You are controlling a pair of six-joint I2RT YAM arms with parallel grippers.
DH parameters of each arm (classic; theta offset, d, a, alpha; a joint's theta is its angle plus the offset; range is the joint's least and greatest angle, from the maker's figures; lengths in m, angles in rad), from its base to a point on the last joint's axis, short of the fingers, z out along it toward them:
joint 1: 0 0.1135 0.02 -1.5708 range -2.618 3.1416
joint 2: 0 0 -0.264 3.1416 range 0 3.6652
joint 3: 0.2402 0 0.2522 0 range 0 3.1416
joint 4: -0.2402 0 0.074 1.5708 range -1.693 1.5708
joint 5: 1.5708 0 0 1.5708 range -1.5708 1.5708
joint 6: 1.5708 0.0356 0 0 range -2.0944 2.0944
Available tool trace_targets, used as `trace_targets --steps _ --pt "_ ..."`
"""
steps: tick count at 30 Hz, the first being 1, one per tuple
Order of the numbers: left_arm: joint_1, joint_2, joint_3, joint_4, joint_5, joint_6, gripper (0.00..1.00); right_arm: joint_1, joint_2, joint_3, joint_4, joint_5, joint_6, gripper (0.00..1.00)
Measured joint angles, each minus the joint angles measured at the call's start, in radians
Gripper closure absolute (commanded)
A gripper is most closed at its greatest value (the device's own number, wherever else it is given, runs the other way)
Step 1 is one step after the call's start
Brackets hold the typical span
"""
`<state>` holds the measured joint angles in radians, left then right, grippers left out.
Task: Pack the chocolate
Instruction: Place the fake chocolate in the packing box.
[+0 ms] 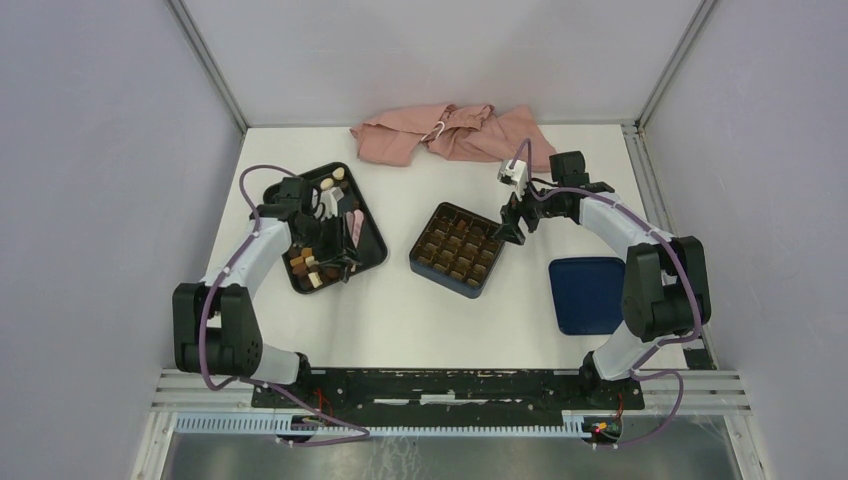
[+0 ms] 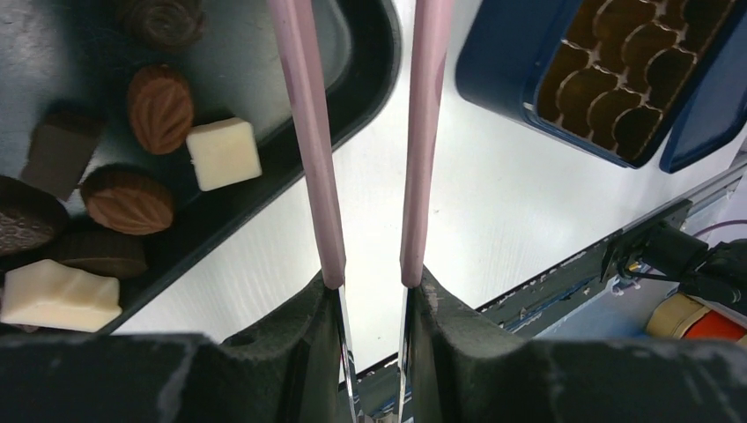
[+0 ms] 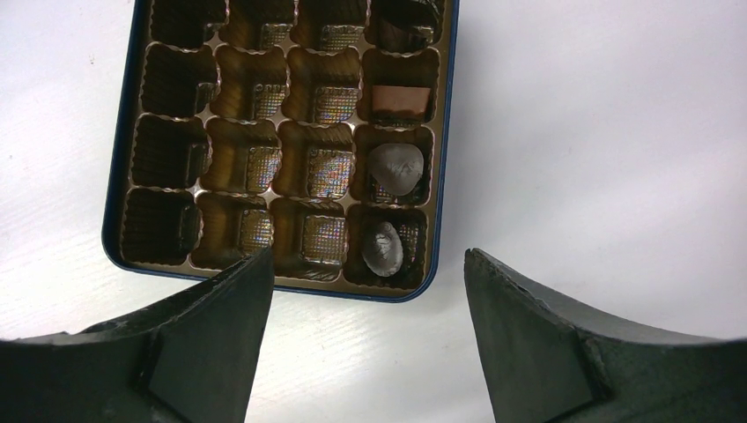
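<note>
Chocolate pieces [image 2: 223,152], dark, light brown and white, lie in the black tray [image 1: 300,180] on the left, whose rim [image 2: 370,79] also shows in the left wrist view. My left gripper [image 1: 335,215] hangs over the tray, shut on pink tongs [image 2: 308,132]; the tongs' tips are out of view. The dark blue box [image 1: 415,262] with its brown grid stands mid-table. Several chocolates [image 3: 395,167] fill one edge column of the box [image 3: 445,132]. My right gripper [image 3: 366,264] is open and empty, just off the box's far right side [image 1: 512,225].
The box's blue lid [image 1: 588,293] lies flat at the right, by the right arm's base. A crumpled pink cloth [image 1: 450,132] lies along the back edge. Walls enclose the table on the left, right and back.
</note>
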<state>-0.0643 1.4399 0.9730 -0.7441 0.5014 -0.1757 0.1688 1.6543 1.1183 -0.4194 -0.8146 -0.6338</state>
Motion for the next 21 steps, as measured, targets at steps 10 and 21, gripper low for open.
trace_targets --steps 10,21 --pt "-0.124 -0.062 0.006 -0.002 -0.001 -0.054 0.88 0.000 0.000 0.000 0.000 -0.011 0.000 0.15" --pt "-0.360 -0.114 0.042 0.026 0.000 -0.161 0.87 -0.004 0.000 0.000 -0.001 -0.014 0.000 0.15"
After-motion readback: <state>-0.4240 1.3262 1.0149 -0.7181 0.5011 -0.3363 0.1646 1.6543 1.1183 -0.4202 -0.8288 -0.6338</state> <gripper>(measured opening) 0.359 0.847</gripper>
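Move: The packing box, with some dark pieces already in it, lies about 25 cm to the right of my left hand, 1 or 2 cm ahead and some 7 cm lower. The black tray's middle is roughly 8 cm ahead and 7 cm to the left, about 9 cm below; its pale square chocolate is almost straight under me, 1 cm to the left. From my right hand the box centre is about 10 cm to the left, 2 cm back and 9 cm below. Keeping my pinch on the pink-and-steel tongs, I swing my left hand out of the space over the black tray and towards the packing box: about 10 cm to the right, speeding up, while it climbs some 5 cm and draws back about 4. The wrist turns some 15 degrees clockwise with the swing, and the fingers don't change their opening. ##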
